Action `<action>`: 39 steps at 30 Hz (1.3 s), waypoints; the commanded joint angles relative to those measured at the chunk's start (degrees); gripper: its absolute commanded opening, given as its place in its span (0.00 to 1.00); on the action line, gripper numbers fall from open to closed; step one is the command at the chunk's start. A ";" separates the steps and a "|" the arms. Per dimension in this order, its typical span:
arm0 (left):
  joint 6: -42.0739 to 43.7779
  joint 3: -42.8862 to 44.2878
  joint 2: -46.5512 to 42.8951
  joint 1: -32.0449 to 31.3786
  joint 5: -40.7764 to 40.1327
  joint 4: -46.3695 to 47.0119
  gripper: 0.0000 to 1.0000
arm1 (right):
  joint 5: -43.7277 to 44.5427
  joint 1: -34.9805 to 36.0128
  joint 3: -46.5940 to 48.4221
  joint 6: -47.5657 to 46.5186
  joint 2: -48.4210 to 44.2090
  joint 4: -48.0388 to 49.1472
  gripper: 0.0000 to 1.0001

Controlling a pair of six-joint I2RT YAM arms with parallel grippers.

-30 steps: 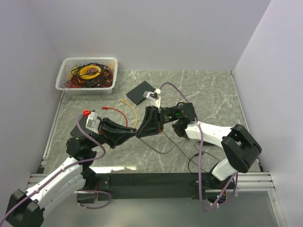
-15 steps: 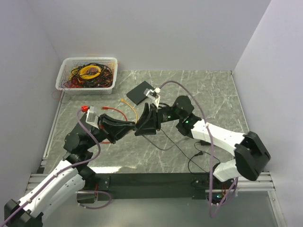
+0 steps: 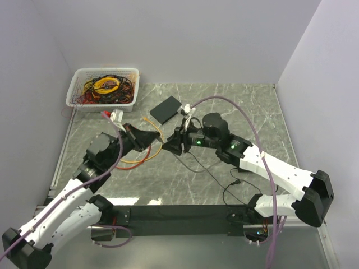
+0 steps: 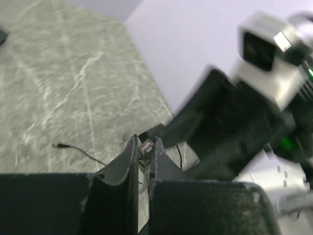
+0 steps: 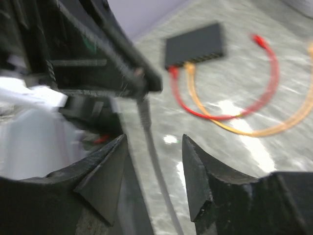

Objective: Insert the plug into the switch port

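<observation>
A clear plug (image 4: 145,147) on a grey cable (image 3: 193,166) is pinched between the fingertips of my left gripper (image 4: 144,145), which is shut on it. In the top view the left gripper (image 3: 156,141) hangs over the table's middle, tip to tip with my right gripper (image 3: 170,147). The right gripper (image 5: 153,142) is open; the grey cable (image 5: 147,128) runs through the gap without touching either finger. The black switch (image 3: 166,109) lies flat behind both grippers. In the right wrist view the switch (image 5: 194,45) has a red and an orange cable plugged into its near side.
A white basket (image 3: 76,89) of tangled cables stands at the back left. A red cable (image 5: 230,116) and an orange cable (image 5: 274,130) loop over the marble in front of the switch. A thin black lead (image 3: 234,184) lies near the front right. Walls close off three sides.
The left gripper has shut on the plug and the right gripper has opened, letting it go. Both arms have shifted a little toward the back of the table.
</observation>
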 commanded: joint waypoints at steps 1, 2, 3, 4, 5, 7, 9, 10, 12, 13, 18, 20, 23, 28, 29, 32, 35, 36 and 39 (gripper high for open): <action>-5.57 6.57 3.66 -0.20 -8.02 -12.39 0.01 | 19.75 4.78 4.06 -6.09 -1.09 -7.93 0.54; -6.10 7.28 4.36 -0.29 -9.16 -13.47 0.01 | 21.89 5.83 4.24 -6.36 -1.18 -8.54 0.54; -6.98 8.07 4.89 -0.38 -9.69 -14.00 0.01 | 23.21 7.32 4.51 -6.36 -1.26 -8.81 0.53; -7.60 8.25 5.51 -0.29 -10.39 -14.53 0.01 | 24.62 8.21 4.94 -6.36 -1.09 -8.99 0.53; -8.21 8.51 5.77 -0.47 -11.27 -15.57 0.01 | 28.72 8.91 5.21 -6.36 -1.18 -9.34 0.52; -9.44 9.04 6.12 -0.47 -11.80 -16.55 0.01 | 31.82 10.67 5.91 -6.36 -0.74 -9.60 0.50; -10.58 9.48 6.39 -0.56 -12.24 -17.95 0.01 | 35.00 11.29 6.44 -5.92 -0.30 -9.60 0.48; -10.94 9.66 6.48 -0.47 -12.25 -18.31 0.01 | 35.87 11.38 6.97 -5.66 0.14 -9.43 0.47; -11.73 10.01 6.48 -0.64 -11.98 -18.75 0.01 | 37.72 11.82 7.93 -5.83 1.10 -9.60 0.45; -12.08 10.18 6.48 -0.64 -12.07 -18.84 0.01 | 37.99 12.08 9.16 -5.83 2.24 -9.86 0.43; -14.81 12.12 7.36 -0.73 -12.86 -22.34 0.01 | 38.96 13.66 13.29 -6.27 6.38 -11.01 0.36; -15.51 12.91 7.79 -0.73 -12.86 -23.05 0.01 | 39.31 14.72 14.09 -6.62 7.78 -10.92 0.34; -16.39 13.61 8.41 -0.65 -14.79 -24.72 0.01 | 40.36 15.69 15.32 -6.80 9.28 -11.36 0.33; -17.36 14.75 9.47 -0.73 -15.50 -27.10 0.01 | 42.20 16.74 16.72 -7.67 11.13 -11.97 0.33; -17.53 15.10 9.64 -0.65 -15.85 -27.71 0.01 | 42.73 17.26 16.99 -7.76 11.30 -12.06 0.33; -17.62 15.63 9.99 -0.73 -15.76 -28.41 0.01 | 45.79 17.88 18.13 -8.73 12.88 -12.94 0.33; -17.53 15.81 9.99 -0.73 -15.59 -28.50 0.01 | 48.18 19.03 19.45 -9.87 14.90 -13.91 0.33; -17.45 15.90 10.08 -0.65 -15.50 -28.33 0.01 | 48.45 19.46 19.97 -10.14 15.78 -14.00 0.34; -17.36 15.81 10.17 -0.73 -15.59 -28.33 0.01 | 49.24 19.99 20.50 -10.31 16.92 -14.26 0.34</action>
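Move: The grey cable's plug sits between my closed left fingertips. From my open right hand it is about 6 cm to the left, 3 cm ahead and a touch higher. On the table some 26 cm below, the free switch lies about 27 cm ahead and 2 cm left of my right hand. The wired switch lies about 30 cm left and 8 cm ahead, and the yellow plug 22 cm ahead and 11 cm left. My right hand closes in on the plug's boot, going about 5 cm left, then some 3 cm forward and down, swinging clockwise and tipping its fingers lower while they narrow around the boot from its open side. My left hand keeps the plug pinched, sinks about 5 cm while easing forward and slightly left, and tips down some 30 degrees, turning a little counter-clockwise. ##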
